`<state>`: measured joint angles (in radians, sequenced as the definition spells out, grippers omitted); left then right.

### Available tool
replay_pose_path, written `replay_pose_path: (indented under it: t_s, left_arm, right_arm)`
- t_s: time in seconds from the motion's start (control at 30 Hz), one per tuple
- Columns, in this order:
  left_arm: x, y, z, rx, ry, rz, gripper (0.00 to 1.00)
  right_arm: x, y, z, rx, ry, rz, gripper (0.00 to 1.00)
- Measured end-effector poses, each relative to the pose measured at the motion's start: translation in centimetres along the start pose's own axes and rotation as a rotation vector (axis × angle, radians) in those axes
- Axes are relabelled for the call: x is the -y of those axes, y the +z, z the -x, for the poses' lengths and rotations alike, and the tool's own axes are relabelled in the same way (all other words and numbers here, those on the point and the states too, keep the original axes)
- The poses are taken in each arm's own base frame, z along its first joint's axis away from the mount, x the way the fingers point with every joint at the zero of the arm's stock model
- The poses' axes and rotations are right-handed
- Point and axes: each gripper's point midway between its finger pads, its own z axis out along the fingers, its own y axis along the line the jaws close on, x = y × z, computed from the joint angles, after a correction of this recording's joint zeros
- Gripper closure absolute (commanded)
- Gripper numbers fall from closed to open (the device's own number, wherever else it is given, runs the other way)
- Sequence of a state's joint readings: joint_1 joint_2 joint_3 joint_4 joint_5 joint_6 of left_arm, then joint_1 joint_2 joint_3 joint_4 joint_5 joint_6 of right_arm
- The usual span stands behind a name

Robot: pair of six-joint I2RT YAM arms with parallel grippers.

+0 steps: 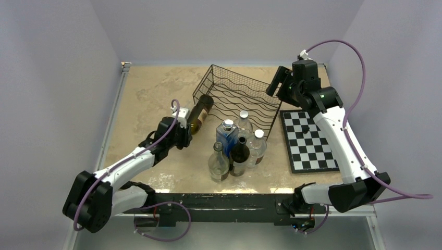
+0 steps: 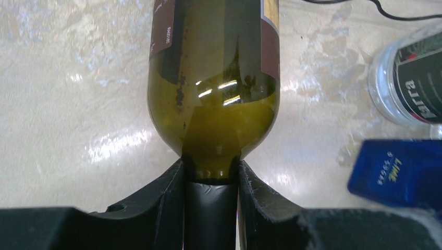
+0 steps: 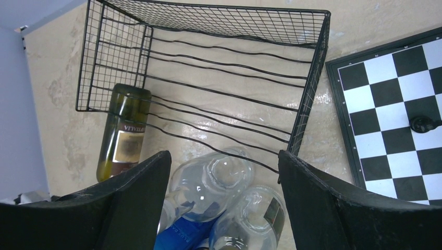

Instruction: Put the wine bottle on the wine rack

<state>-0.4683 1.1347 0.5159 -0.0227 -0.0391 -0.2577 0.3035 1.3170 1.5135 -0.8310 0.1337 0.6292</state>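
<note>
The wine bottle [image 1: 199, 113], olive-green with a dark label, lies nearly flat just above the table. My left gripper [image 1: 185, 132] is shut on its foil-covered neck; in the left wrist view the two black fingers of the gripper [image 2: 211, 169] clamp the neck below the bottle's shoulder [image 2: 213, 104]. The bottle's base [image 3: 124, 133] reaches the near-left corner of the black wire wine rack [image 1: 207, 83]; I cannot tell whether it rests on the wavy wires. My right gripper [image 1: 274, 83] hangs open and empty above the rack's far right side [image 3: 312, 78], its fingers [image 3: 140, 192] wide apart.
A cluster of upright bottles [image 1: 237, 148] stands in front of the rack, among them clear glass ones [image 3: 219, 179] and a blue one [image 1: 226, 136]. A chessboard [image 1: 308, 140] with a dark piece [image 3: 422, 124] lies right of the rack. Walls close in on both sides.
</note>
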Motion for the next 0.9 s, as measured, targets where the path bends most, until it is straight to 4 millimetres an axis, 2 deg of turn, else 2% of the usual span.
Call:
replay_pose_path:
  t_s: [0.27, 0.5, 0.77, 0.9]
  left_arm:
    - [0.1, 3.9, 0.9, 0.035, 0.031, 0.036, 1.0]
    - [0.6, 6.1, 3.0, 0.081, 0.05, 0.038, 1.0]
    - [1.0, 8.5, 4.5, 0.09, 0.053, 0.039, 1.0]
    - [1.2, 9.5, 5.2, 0.093, 0.051, 0.037, 1.0]
  right_arm:
    - [0.1, -0.1, 0.4, 0.01, -0.007, 0.004, 0.2]
    - [-0.1, -0.4, 0.9, 0.021, -0.021, 0.01, 0.2]
    - [-0.9, -1.8, 2.6, 0.062, -0.038, 0.036, 0.2]
    - [-0.9, -1.9, 2.5, 0.06, -0.038, 0.036, 0.2]
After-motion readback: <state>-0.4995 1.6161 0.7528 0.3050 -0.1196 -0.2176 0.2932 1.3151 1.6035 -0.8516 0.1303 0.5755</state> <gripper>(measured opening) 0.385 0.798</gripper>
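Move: The left hand holds the wine bottle by its neck; the rack's leftmost slot lies about 20 cm ahead, 9 cm right and some 8 cm lower. The blue bottle stands roughly 15 cm right of this hand, level with it fore and aft; the white-capped clear bottle is about 22 cm right and 6 cm ahead. From the idle right hand, that slot is some 12 cm ahead, 21 cm left and 28 cm below. Left hand, still pinching the neck, feeds the bottle 10 cm forward, drifting right, into the rack; right rises slightly. ##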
